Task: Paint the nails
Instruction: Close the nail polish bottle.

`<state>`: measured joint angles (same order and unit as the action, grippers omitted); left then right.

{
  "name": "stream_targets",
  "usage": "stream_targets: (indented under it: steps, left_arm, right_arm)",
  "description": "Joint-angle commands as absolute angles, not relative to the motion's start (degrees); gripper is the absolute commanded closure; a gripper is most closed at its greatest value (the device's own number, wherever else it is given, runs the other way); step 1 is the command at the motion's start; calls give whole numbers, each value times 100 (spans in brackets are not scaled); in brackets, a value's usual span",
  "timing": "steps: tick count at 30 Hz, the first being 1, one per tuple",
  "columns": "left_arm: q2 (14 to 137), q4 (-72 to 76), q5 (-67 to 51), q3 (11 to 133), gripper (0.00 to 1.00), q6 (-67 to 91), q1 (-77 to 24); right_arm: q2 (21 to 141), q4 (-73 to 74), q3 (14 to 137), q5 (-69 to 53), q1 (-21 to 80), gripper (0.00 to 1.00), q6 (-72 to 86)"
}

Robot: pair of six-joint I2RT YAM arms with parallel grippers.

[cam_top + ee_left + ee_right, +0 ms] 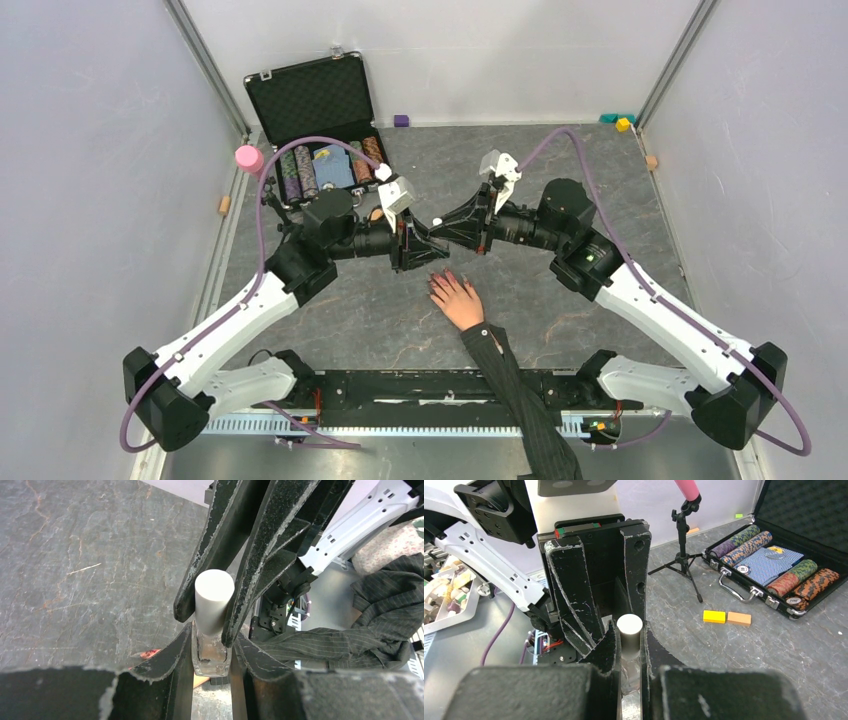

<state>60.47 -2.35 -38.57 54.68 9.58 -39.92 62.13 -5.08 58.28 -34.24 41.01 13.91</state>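
A pale hand in a dark pinstriped sleeve lies flat on the table's middle, its reddish-pink nails pointing away. Just beyond the fingertips, both grippers meet on a small clear bottle with a white cap. My left gripper is shut on the bottle's glass body. My right gripper is shut around the cap. In the top view the left gripper and right gripper face each other tip to tip. One red nail shows under the left fingers.
An open black case of poker chips stands at the back left. A pink-tipped microphone on a small tripod stands beside it. A yellow block and an orange block lie near the case. Small blocks sit at the back right.
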Motion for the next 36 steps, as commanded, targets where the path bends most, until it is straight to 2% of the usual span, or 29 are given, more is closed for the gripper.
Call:
stream_targets:
  steps: [1, 9, 21, 26, 32, 36]
  left_arm:
    - [5707, 37, -3200, 5415, 98, 712, -3973]
    - [5528, 44, -2326, 5295, 98, 668, -3973]
    - [5496, -228, -1123, 5291, 98, 677, -3973]
    - [5515, -247, -1002, 5300, 98, 690, -3974]
    - [5495, -257, -984, 5291, 98, 677, -3973]
    - [5476, -266, -1001, 5291, 98, 651, -3977]
  right_arm:
    - [6306, -145, 5748, -3317, 4246, 100, 1104]
    - [6468, -14, 5713, -2527, 4577, 100, 1232]
    - [6981, 418, 5883, -477, 5359, 100, 1755]
    - [7182, 392, 6055, 133, 5699, 100, 1882]
    - [7403, 205, 6288, 278, 6002, 100, 1916]
    - [7359, 201, 6354, 385, 6021, 96, 1849]
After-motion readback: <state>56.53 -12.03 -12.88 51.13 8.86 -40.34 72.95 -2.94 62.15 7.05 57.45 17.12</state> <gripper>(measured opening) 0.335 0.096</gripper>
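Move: Just above the left hand, which already grips the nail polish bottle, the white cap sits about 4 cm up on the bottle mouth, already held by the right hand. From the right hand, the bottle is some 4 cm straight below. Well below the left hand (some 22 cm), the painted hand lies about 1 cm ahead and 6 cm to the right. The yellow block is about 21 cm ahead and 17 cm to the left, some 24 cm down. Turning against each other about the upright bottle, the right hand swings the cap clockwise while the left hand swings the bottle counter-clockwise, each some 25 degrees, as if to screw the cap on. Both hands travel together meanwhile, about 5 cm each down, left and forward, towards the yellow block, and keep their grips on cap and bottle. ##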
